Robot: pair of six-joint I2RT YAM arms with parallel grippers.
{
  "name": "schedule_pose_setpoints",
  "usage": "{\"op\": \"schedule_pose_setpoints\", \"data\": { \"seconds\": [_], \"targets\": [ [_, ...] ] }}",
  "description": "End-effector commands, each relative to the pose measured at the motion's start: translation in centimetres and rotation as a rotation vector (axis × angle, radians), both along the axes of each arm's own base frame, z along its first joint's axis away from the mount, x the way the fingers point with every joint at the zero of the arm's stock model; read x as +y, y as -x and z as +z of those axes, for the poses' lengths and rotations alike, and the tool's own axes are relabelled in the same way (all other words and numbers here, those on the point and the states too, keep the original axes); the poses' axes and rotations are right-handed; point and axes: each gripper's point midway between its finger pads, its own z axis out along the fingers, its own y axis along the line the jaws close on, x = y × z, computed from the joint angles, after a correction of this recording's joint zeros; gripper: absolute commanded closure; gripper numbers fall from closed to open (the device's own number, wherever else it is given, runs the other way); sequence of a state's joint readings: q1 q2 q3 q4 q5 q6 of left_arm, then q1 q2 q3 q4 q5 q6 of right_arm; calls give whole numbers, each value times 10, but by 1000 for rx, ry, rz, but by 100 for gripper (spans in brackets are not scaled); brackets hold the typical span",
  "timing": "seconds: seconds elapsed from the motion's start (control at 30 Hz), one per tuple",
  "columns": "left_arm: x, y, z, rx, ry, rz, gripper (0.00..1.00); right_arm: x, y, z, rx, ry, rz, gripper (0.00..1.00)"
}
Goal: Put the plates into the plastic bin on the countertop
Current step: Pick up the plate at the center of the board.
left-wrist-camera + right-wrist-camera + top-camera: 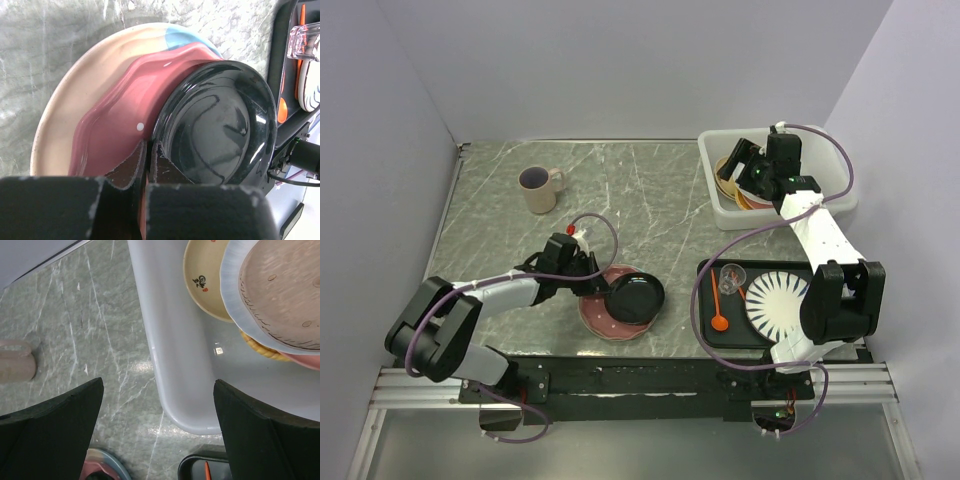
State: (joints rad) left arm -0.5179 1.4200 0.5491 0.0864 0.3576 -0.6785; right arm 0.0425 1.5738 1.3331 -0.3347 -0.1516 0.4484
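A glossy black plate (636,297) (220,125) lies on top of a pink dotted plate (603,322) (110,105) on a larger cream-and-blue plate, near the countertop's (620,190) front edge. My left gripper (600,289) (150,150) is shut on the black plate's left rim. The plastic bin (716,192) (165,340) stands at the back right. It holds a small cream plate (205,275) and a white plate (235,305) with a pinkish plate (285,290) lying in it. My right gripper (740,165) (159,385) hovers open over the bin's near-left corner, holding nothing.
A beige mug (538,188) stands at the back left. A black tray (705,325) at the front right carries a striped plate (775,302), an orange spoon (720,312) and a clear glass (730,275). Walls close in the left, back and right sides.
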Motion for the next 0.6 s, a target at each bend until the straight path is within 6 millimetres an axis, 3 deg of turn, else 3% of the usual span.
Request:
{"op": "schedule_pose_setpoints", "data": {
  "seconds": [0.0,0.33,0.57],
  "targets": [
    [11,2,-9,24,-73,32,99,5,-3,24,-75,-21,20,3],
    [8,-15,55,-111,-4,85,99,27,5,28,-92,-82,126,2],
    [-1,-28,88,-155,46,85,99,46,7,30,-96,-145,221,2]
  ]
}}
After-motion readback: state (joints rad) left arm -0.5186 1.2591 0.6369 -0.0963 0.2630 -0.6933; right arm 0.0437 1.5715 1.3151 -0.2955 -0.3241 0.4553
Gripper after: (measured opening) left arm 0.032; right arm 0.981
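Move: The left hand's shut fingers already hold the black plate by its left rim; the plate's middle lies about 6 cm to that hand's right and 2 cm back. Under it, the pink plate is centred roughly 3 cm right and 4 cm back. The plastic bin lies some 38 cm right and 25 cm ahead. From the right hand, the black plate is about 23 cm left, 26 cm back and 18 cm lower. Still pinching the black plate's rim, the left hand rises about 5 cm; the right hand edges 3 cm left. ##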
